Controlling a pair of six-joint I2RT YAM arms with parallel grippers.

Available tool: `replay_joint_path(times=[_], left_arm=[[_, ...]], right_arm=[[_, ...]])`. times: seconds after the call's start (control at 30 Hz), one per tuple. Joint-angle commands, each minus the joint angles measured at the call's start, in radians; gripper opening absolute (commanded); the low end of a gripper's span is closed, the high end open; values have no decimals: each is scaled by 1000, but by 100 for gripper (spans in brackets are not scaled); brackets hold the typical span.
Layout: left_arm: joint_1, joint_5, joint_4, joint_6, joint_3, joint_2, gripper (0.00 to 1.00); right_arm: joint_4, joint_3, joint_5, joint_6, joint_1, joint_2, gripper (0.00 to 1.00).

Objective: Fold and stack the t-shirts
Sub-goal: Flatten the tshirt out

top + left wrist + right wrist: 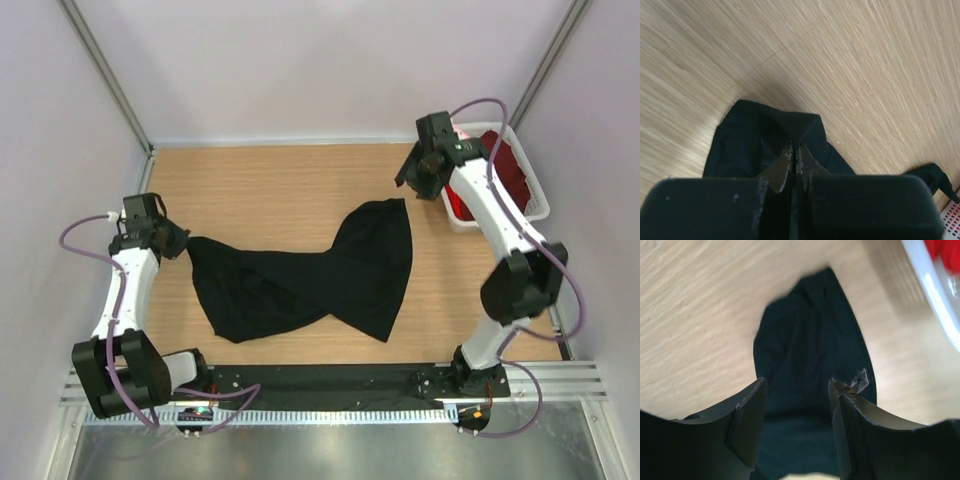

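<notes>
A large black t-shirt [300,278] lies twisted across the middle of the wooden table, one end at the left and one at the back right. My left gripper [181,243] is shut on its left corner, and the left wrist view shows the fingertips [789,152] pinched together on the black cloth [740,145]. My right gripper [413,178] hovers open just past the shirt's back-right tip. In the right wrist view the shirt [810,340] lies on the table below the spread jaws of that gripper [797,385], with nothing clamped. Red and maroon t-shirts [505,172] sit bunched in a basket.
A white plastic basket [537,192] stands at the back right corner, right beside the right arm's wrist; its rim [935,295] shows in the right wrist view. Pale walls close in the table on the left, back and right.
</notes>
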Motion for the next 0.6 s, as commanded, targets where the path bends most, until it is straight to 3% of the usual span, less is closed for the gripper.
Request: replay_joint_path(times=[0.0, 0.2, 0.37, 0.57], left_arm=[[9, 64, 96, -14, -18, 3, 0], [9, 96, 123, 29, -32, 26, 0], [9, 161, 140, 35, -45, 44, 0], [9, 178, 148, 37, -55, 33, 0]], right_arm=[[-137, -188, 95, 181, 69, -170, 58], [-180, -629, 103, 456, 286, -411, 54], [-103, -867, 83, 633, 475, -539, 53], [-2, -1088, 14, 782, 524, -630, 53]])
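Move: The t-shirt's near right corner lies on the table about 33 cm back and 8 cm left of the open right hand, some 18 cm below it. The shirt's far right corner, just released, is roughly 5 cm ahead and 4 cm left of that hand; the laundry basket stands about 8 cm ahead and 17 cm right. From the left hand, which already holds the shirt's far left corner, the near right corner lies some 22 cm back and 52 cm right. The t-shirt's near right corner is what the right hand heads for, sweeping fast some 30 cm back along the shirt's right side and sinking about 15 cm, mostly after the first third, while its fingers tip to point nearly straight down and stay about half open. The left hand keeps its pinch on the far left corner, easing a couple of centimetres right and slightly down. ##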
